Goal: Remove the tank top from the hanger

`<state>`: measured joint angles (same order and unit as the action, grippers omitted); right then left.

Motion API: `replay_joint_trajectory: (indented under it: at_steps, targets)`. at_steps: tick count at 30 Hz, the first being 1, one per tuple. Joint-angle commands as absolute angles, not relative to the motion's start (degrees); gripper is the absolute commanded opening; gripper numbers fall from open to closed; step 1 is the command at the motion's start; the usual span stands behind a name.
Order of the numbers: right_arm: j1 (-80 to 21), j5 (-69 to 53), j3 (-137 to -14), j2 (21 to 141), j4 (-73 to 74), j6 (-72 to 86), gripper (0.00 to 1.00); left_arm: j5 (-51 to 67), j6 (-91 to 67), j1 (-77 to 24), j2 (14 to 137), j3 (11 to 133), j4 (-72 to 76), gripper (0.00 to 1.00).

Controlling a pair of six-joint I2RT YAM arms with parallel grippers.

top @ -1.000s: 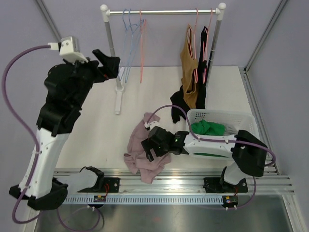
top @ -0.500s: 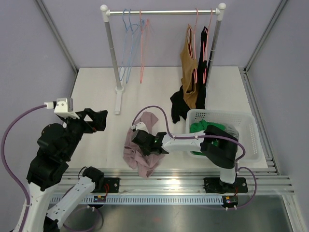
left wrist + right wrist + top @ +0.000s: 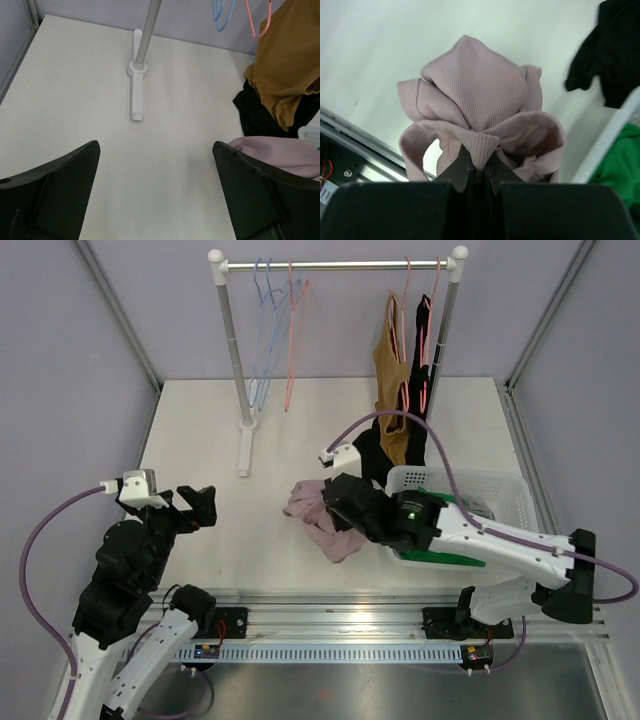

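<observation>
My right gripper (image 3: 479, 167) is shut on a fold of the pink ribbed tank top (image 3: 480, 100). The top hangs bunched below it, off any hanger. From above, the pink tank top (image 3: 316, 514) is just left of the basket, with my right gripper (image 3: 338, 502) over it. Empty blue and pink hangers (image 3: 291, 335) hang on the left part of the rail. My left gripper (image 3: 203, 506) is open and empty, well above the table at front left. In the left wrist view my left gripper (image 3: 155, 146) frames bare table, with the pink top (image 3: 280, 156) at the right.
A brown top (image 3: 391, 390) and a black top (image 3: 421, 390) hang on hangers at the rail's right end. A white basket (image 3: 512, 490) holding a green garment (image 3: 620, 165) stands at the right. The rack's left post (image 3: 232, 340) and its foot (image 3: 136, 95) stand on the table.
My right gripper shut on the pink tank top and carried it up and right toward the basket. My left arm came down from the rack to the front left, still open.
</observation>
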<state>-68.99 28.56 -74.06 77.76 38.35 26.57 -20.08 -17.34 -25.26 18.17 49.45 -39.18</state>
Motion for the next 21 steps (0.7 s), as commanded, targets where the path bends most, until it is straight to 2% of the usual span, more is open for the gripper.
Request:
replay_joint_trajectory:
  at_steps: [1,9,15,17,21]
  targets:
    - [-69.17,37.95,-78.65,71.91,48.94,29.00,0.00,-22.32,-16.08,-24.96,17.84,49.22,-36.12,0.99]
    - [-69.08,46.13,-85.95,60.74,70.12,39.96,0.00,-22.50,-15.73,-24.35,17.23,48.96,-35.95,0.99]
    - [-66.90,55.45,-86.31,60.03,87.35,54.66,0.00,-22.24,-15.64,-23.38,17.05,48.96,-35.86,0.99]
    - [-62.61,54.85,-84.21,60.73,87.80,54.06,0.00,-22.15,-15.73,-23.20,17.05,48.96,-35.86,0.99]
    - [-42.86,45.04,-75.34,62.14,73.77,38.99,0.00,-22.15,-15.64,-22.94,16.96,48.96,-35.86,0.99]
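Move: The right hand already grips the bunched pink tank top. The basket's middle is about 30 cm to its right, 6 cm farther out and 18 cm below. The green tank top in the basket is some 27 cm right, 2 cm ahead and 18 cm down, and the black heap 12 cm right, 24 cm ahead and 20 cm down. From the idle left hand the basket is roughly 59 cm right, 7 cm ahead and 26 cm down. The right hand swings the pinched pink top about 23 cm right over the basket, rising first, turning 40 degrees clockwise. ##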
